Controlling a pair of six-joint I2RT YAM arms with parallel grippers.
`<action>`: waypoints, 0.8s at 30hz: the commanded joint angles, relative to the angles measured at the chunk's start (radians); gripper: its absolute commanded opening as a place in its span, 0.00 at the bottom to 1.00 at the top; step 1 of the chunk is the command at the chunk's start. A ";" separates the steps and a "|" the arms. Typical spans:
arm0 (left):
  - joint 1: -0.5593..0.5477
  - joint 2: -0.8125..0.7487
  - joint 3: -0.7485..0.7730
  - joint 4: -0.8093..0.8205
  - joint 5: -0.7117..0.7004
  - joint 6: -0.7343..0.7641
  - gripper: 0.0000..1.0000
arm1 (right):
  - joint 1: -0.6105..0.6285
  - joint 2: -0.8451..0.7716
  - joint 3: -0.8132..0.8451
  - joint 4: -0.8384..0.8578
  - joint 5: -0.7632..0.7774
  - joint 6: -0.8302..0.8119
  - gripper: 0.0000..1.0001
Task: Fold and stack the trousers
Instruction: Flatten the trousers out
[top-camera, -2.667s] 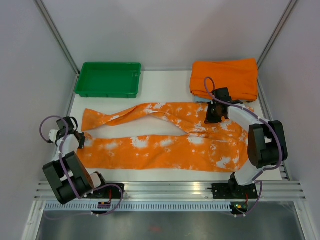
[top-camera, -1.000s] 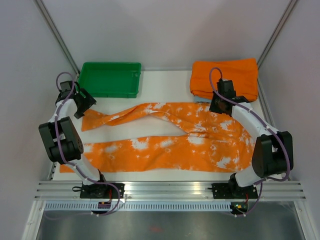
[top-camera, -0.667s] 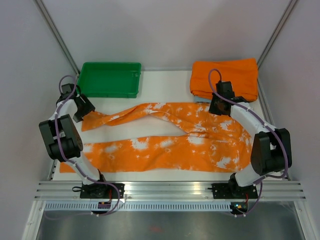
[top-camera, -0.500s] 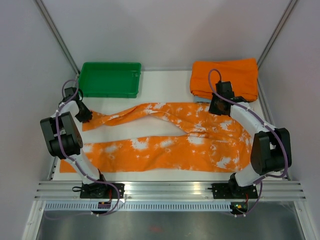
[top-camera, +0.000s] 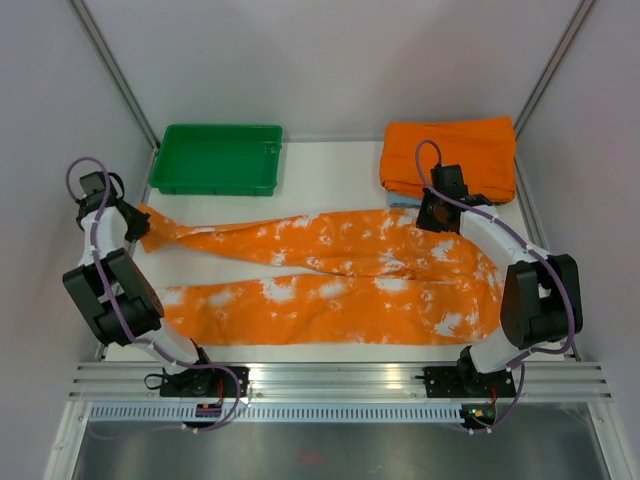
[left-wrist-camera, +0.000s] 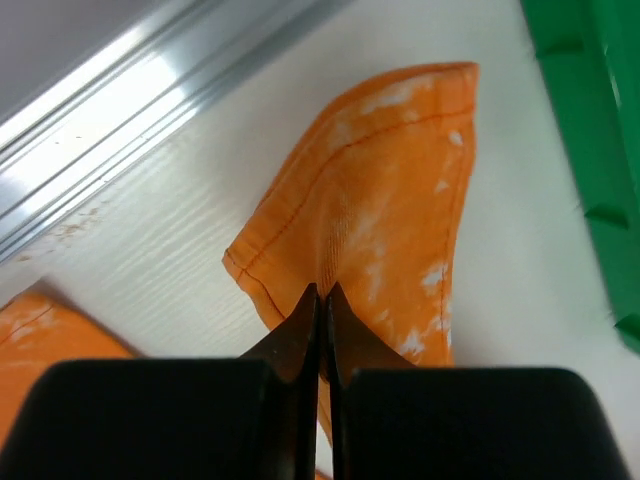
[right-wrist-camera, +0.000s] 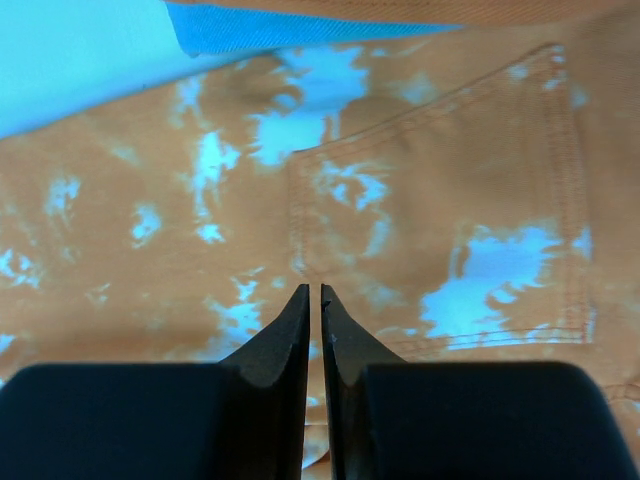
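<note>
The trousers, orange with white splashes, lie spread across the table with both legs running left. At the far left, my left gripper is shut on the cuff of the upper leg. In the left wrist view its gripper pinches the hemmed cuff, which fans out beyond the tips. My right gripper sits at the waist end, just below the folded pile. In the right wrist view that gripper stands almost closed, with waist cloth lying below the narrow gap beside a stitched pocket.
A green tray stands at the back left, close to the held cuff, with its wall showing in the left wrist view. A plain orange folded cloth lies at the back right on a light blue cloth. A metal rail borders the table's left edge.
My left gripper closed on the upper leg's cuff and drew it left toward the table edge, so that leg now lies straighter. The right arm stayed in place.
</note>
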 joint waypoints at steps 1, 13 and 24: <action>0.046 -0.046 0.059 -0.052 -0.009 -0.120 0.02 | -0.004 0.011 -0.011 0.043 -0.033 0.010 0.13; 0.043 -0.098 0.001 -0.066 0.016 -0.032 1.00 | -0.004 0.005 -0.068 0.084 -0.055 -0.001 0.14; -0.134 -0.513 -0.416 -0.011 -0.129 -0.284 0.98 | -0.004 0.022 -0.101 0.120 -0.110 0.005 0.14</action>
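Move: The left fingers still pinch the far trouser leg just short of its cuff. The cuff lies 2 cm ahead and 1 cm right, and the table some 8 cm below. From that hand, the near leg's cuff is about 16 cm back and 5 cm right, and the green bin roughly 17 cm ahead and 16 cm right. The right hand hovers about 6 cm above the trousers. The back pocket lies 2 cm ahead and 4 cm right, the folded stack about 15 cm ahead and 4 cm right. Leftward and up a couple of centimetres, the left hand finishes drawing out the far leg, dips slightly and opens wide to let go. It then swings right about 9 cm, back and up, towards the near leg. Its fingers nearly shut, the right hand sinks about 3 cm over the pocket area, easing slightly back; contact can't be seen. ##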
